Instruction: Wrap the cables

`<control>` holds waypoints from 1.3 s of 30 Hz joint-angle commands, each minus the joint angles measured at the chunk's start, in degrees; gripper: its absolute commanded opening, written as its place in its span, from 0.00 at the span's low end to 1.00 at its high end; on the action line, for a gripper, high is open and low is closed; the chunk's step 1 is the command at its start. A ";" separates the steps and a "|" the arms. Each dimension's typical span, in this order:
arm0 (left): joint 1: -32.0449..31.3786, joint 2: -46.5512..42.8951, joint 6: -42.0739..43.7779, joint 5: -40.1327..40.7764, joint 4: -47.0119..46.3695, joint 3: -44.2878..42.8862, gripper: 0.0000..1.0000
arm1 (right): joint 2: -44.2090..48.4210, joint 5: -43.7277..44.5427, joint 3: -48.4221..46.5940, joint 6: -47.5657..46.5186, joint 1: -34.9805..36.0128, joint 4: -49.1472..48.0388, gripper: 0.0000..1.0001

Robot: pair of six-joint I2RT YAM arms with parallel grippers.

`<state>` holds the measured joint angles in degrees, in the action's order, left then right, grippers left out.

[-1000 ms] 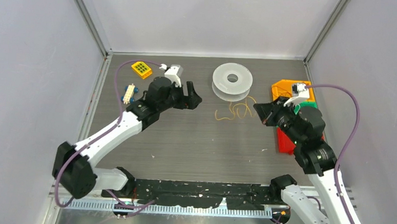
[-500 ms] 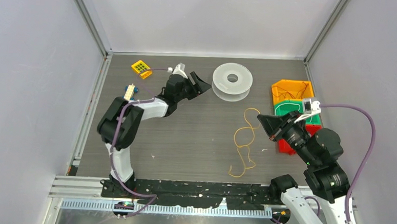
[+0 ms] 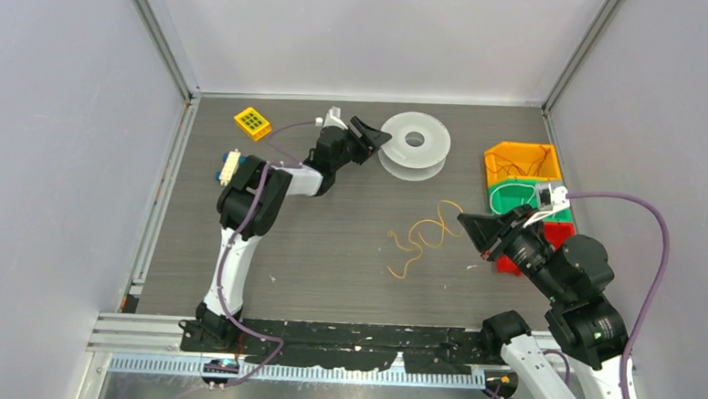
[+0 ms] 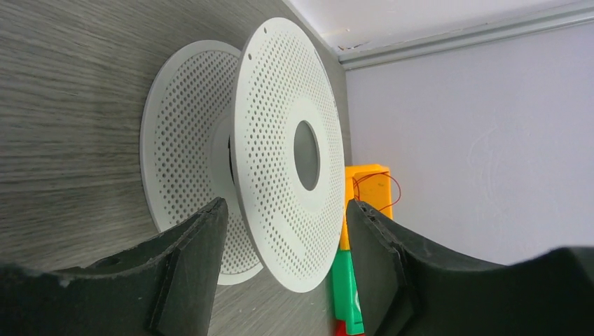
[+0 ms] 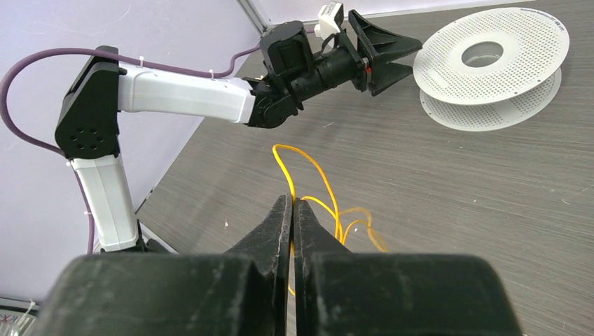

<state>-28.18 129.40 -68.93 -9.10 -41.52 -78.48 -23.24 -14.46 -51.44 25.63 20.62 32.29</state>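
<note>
The cable [image 3: 420,232] is a thin, curly yellow-orange wire lying loose on the table's middle, and one end rises to my right gripper [image 3: 465,222]. In the right wrist view that gripper [image 5: 292,204] is shut on the cable [image 5: 309,168], which loops away ahead of the tips. A white perforated spool [image 3: 414,145] lies flat at the back. My left gripper [image 3: 379,137] is at its left edge. In the left wrist view the gripper [image 4: 286,210] is open, its jaws either side of the spool's [image 4: 273,105] upper flange, with gaps on both sides.
Orange [image 3: 515,159], green [image 3: 513,195] and red [image 3: 554,232] bins stand along the right wall, behind my right arm. A yellow keypad block [image 3: 252,121] and a small white-and-blue part [image 3: 229,166] lie at the back left. Walls close in three sides.
My left gripper has swung right to the spool's edge and its jaws have narrowed. The right gripper drew the cable away from the spool toward the middle, where it now lies bunched.
</note>
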 commanded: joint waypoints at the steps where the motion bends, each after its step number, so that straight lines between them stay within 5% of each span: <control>1: -0.29 1.69 -2.86 0.55 -2.60 -2.71 0.64 | -0.58 0.29 -2.72 -0.92 0.35 -0.63 0.05; 10: -0.38 7.35 -6.13 -1.53 -9.92 -6.46 0.53 | -0.88 1.29 -2.66 -1.27 0.30 -0.35 0.05; 15: -0.51 7.37 -4.00 -3.49 -10.71 -9.12 0.27 | -0.69 1.55 -1.91 -1.19 0.26 -0.66 0.05; 21: -0.11 -1.46 0.05 -2.66 -11.03 -1.38 0.00 | -0.14 2.47 -1.50 -0.86 0.31 -0.67 0.05; 25: 0.76 -9.44 1.71 -2.98 -8.48 4.02 0.00 | 0.50 3.52 -1.43 -0.74 0.30 -0.66 0.05; 32: 0.21 -31.65 21.24 1.27 21.04 9.13 0.00 | 0.94 6.61 -3.57 -3.01 0.31 3.29 0.05; 39: -8.20 -47.59 42.14 24.02 54.51 4.70 0.00 | 2.51 7.85 -3.50 -4.88 0.31 5.68 0.06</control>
<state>-31.09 88.77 -41.95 -0.16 -5.06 -69.28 -22.28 -8.12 -53.15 22.59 20.64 37.34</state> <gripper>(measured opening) 0.032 0.066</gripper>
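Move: The white spool lies flat, its middle about 4 cm ahead of the left hand, 8 cm to its right and 5 cm below; its near upper flange edge already sits between the open fingers. From that hand the loose yellow cable lies some 20 cm back and 12 cm right, and the orange bin about 4 cm ahead and 36 cm right. From the right hand, holding the cable's end, the spool is roughly 38 cm ahead, 7 cm left and 28 cm below. Left hand dips 3 cm, pinches the spool's upper flange, then lifts some 18 cm, back and left. ##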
